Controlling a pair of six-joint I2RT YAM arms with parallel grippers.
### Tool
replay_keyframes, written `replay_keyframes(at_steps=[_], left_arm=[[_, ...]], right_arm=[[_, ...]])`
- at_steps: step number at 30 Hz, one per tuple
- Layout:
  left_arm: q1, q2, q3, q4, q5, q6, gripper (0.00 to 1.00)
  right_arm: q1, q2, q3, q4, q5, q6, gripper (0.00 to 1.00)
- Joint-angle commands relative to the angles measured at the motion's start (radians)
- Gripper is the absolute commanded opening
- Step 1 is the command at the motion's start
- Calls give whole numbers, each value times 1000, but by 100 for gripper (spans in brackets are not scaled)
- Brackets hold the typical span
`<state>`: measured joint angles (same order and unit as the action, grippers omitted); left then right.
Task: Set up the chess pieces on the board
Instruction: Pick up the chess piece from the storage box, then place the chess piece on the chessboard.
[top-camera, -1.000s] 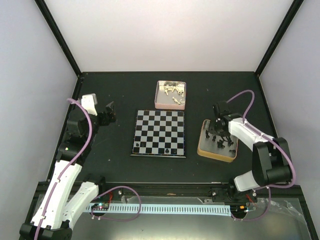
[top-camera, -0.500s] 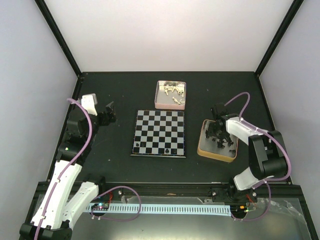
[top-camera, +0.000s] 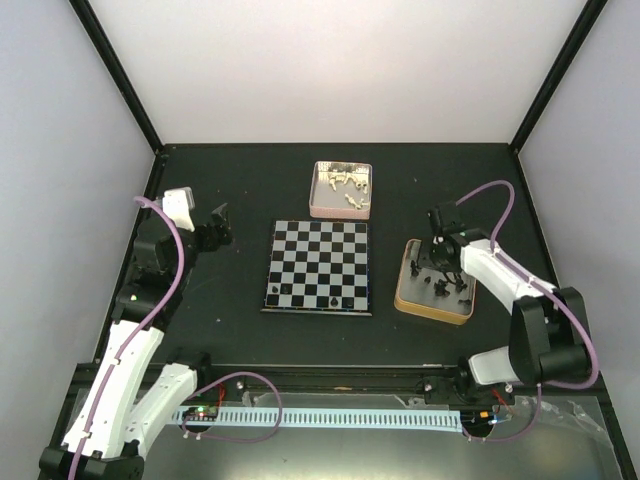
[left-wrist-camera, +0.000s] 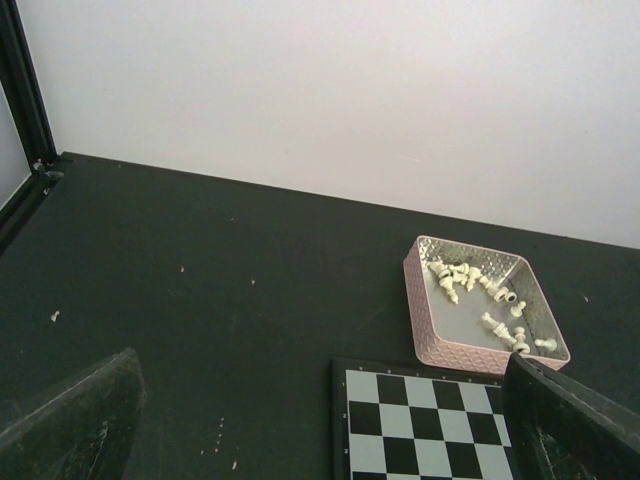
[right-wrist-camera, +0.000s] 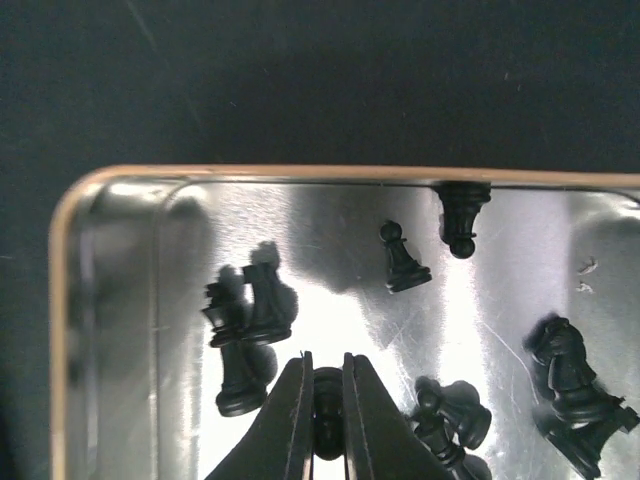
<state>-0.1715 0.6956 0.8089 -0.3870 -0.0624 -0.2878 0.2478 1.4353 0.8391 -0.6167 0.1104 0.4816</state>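
Note:
The board (top-camera: 319, 267) lies mid-table with a few black pieces (top-camera: 332, 300) on its two nearest rows; its corner shows in the left wrist view (left-wrist-camera: 420, 425). White pieces (left-wrist-camera: 478, 295) lie in a pink tin (top-camera: 341, 189). Black pieces (right-wrist-camera: 250, 310) lie in a tan-rimmed tin (top-camera: 433, 282). My right gripper (right-wrist-camera: 326, 395) is over that tin, shut on a black piece (right-wrist-camera: 327, 405) held between its fingers (right-wrist-camera: 290, 410). My left gripper (top-camera: 217, 226) hovers left of the board, open and empty; its fingers (left-wrist-camera: 70, 420) frame the wrist view.
The pink tin (left-wrist-camera: 485, 312) stands just beyond the board's far edge. The tan tin's rim (right-wrist-camera: 300, 173) runs across the right wrist view. Black frame posts and white walls close in the table; the left wall post (left-wrist-camera: 25, 90) is close by.
The right gripper has shifted slightly within the tan tin and lifted a little. The left arm has not moved.

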Motion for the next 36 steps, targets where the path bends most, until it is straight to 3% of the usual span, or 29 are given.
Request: replay_keyframes(at_steps=[1, 5, 10, 14, 20, 26, 36], left_arm=[[7, -3, -4, 32, 9, 7, 99], [7, -1, -4, 32, 12, 6, 99], [9, -2, -4, 33, 14, 6, 99], [8, -1, -4, 32, 14, 6, 99], [9, -6, -4, 30, 13, 8, 99], [8, -8, -4, 31, 10, 8, 99], [9, -8, -5, 31, 10, 8, 99]], right_arm=[[24, -82, 42, -24, -16, 24, 1], [107, -105, 89, -50, -56, 54, 1], [308, -59, 170, -38, -89, 122, 2], [496, 64, 265, -10, -109, 165, 2], [682, 291, 464, -27, -92, 166, 2], [774, 470, 641, -112, -30, 149, 2], [814, 602, 718, -141, -32, 140, 2]])
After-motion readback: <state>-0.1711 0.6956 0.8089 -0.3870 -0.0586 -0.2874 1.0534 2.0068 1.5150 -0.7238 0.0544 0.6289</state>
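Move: My right hand already holds a black pawn just above the storage box floor. The free square it goes to, third along in the second row, lies about 34 cm left, 7 cm back and 3 cm lower. Beyond it, at the same depth, stand two pawns, some 37 and 40 cm left of my hand. A back-row piece stands 24 cm left and 10 cm back. From my left hand that square is roughly 19 cm right, 5 cm back, 27 cm below. Keeping the pawn pinched, I lift my right hand out of the storage box and swing it left in a low arc, some 34 cm across to the chessboard, rising about 7 cm on the way and drawing back about 7 cm. I turn it roughly 40 degrees counter-clockwise, then sink back to the starting height over the free square beside the two standing pawns. ##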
